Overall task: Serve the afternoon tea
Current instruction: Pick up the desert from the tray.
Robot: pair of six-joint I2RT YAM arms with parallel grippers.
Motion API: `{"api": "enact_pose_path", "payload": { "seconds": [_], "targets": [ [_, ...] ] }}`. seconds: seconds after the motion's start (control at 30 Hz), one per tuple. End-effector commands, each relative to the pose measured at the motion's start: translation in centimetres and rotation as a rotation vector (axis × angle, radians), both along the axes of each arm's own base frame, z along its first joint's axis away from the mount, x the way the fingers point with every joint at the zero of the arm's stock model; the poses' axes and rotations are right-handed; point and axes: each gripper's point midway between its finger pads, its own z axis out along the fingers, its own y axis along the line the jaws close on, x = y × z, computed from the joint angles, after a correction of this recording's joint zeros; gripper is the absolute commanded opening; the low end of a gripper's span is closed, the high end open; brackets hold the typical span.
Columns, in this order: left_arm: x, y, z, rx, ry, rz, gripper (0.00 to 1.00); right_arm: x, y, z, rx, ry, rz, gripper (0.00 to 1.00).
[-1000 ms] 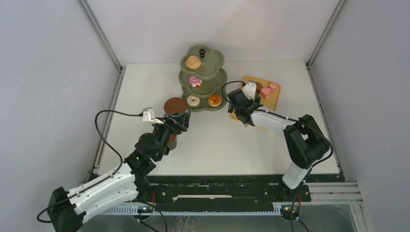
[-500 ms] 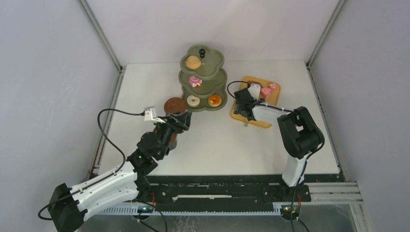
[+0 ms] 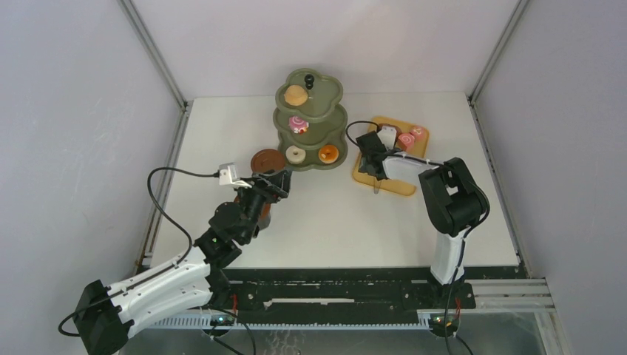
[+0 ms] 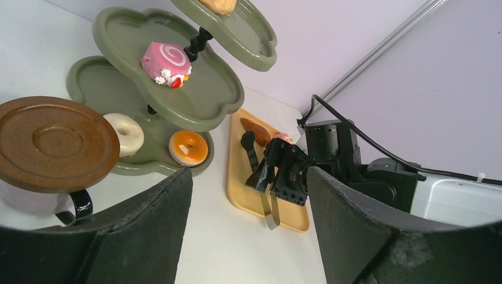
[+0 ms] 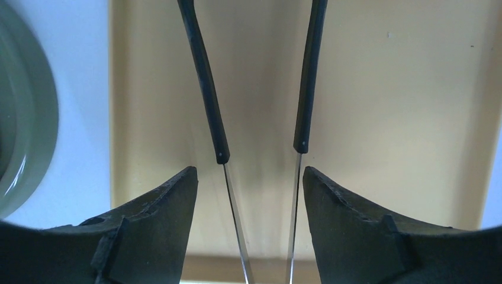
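The olive-green three-tier stand (image 3: 319, 111) holds a brown bun (image 3: 296, 94) on top, a pink swirl cake (image 3: 298, 123) (image 4: 166, 62) in the middle, and a white donut (image 4: 124, 133) and an orange donut (image 4: 188, 147) at the bottom. A brown saucer (image 3: 267, 160) (image 4: 53, 142) lies left of it. My left gripper (image 3: 270, 183) (image 4: 248, 171) hovers just in front of the saucer, open and empty. My right gripper (image 3: 373, 170) (image 5: 248, 171) is low over the yellow tray (image 3: 399, 185) (image 5: 367, 89), open, its fingers either side of the black tongs (image 5: 204, 77) without touching them.
Two pink cakes (image 3: 410, 137) and a brown bun (image 4: 256, 131) lie at the tray's far end. The tongs' metal end (image 3: 377, 189) sticks out over the tray's near rim. Grey walls close in the white table (image 3: 333, 222) on three sides.
The right arm has swung its gripper over the tray and down along the tongs, and its jaws have narrowed round them. The left arm has barely moved.
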Motion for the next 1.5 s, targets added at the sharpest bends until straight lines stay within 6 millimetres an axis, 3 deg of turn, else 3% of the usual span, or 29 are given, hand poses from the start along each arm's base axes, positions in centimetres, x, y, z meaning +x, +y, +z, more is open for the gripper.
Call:
{"api": "enact_pose_path", "payload": {
  "seconds": [0.0, 0.3, 0.63, 0.97, 1.2, 1.47],
  "targets": [
    [0.0, 0.2, 1.1, -0.026, -0.040, 0.014, 0.75, 1.3, 0.1, 1.0, 0.011, -0.023, -0.027, 0.73],
    [0.0, 0.4, 0.9, -0.034, -0.038, 0.016, 0.75, 1.2, 0.1, 1.1, 0.021, -0.018, -0.032, 0.61],
    [-0.6, 0.7, 1.3, -0.056, -0.050, 0.007, 0.75, 0.7, 0.9, 2.5, 0.050, -0.024, 0.003, 0.51],
    [-1.3, 1.4, 1.7, -0.069, -0.051, 0.001, 0.74, -1.1, 1.4, 5.9, 0.083, -0.024, 0.049, 0.50],
    [-1.6, 1.5, 1.7, -0.052, -0.048, -0.004, 0.74, -2.9, 0.6, 8.1, 0.109, 0.000, 0.060, 0.49],
    [-1.8, 1.7, 1.9, -0.034, -0.058, -0.003, 0.74, -4.8, -1.5, 8.0, 0.105, 0.032, 0.043, 0.44]
  ]
}}
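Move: The croissant, the dessert nearest the tips of the tongs held in the right hand, lies about 12 cm ahead of that hand and 2 cm to its right, at much the same height. The pink roll is some 10 cm ahead and 7 cm right; the orange-glazed donut on the stand's lowest tier sits about 17 cm left and 3 cm ahead. From the left hand, the croissant lies about 15 cm ahead, 31 cm right and 24 cm below. The tongs, still between the right hand's fingers and low over the tray, are squeezed clearly narrower while that hand stays almost in place; then the hand lifts them about 7 cm and draws back some 4 cm towards the tray's near edge, away from the croissant. The left hand shifts slightly up, back and left, fingers still open. ##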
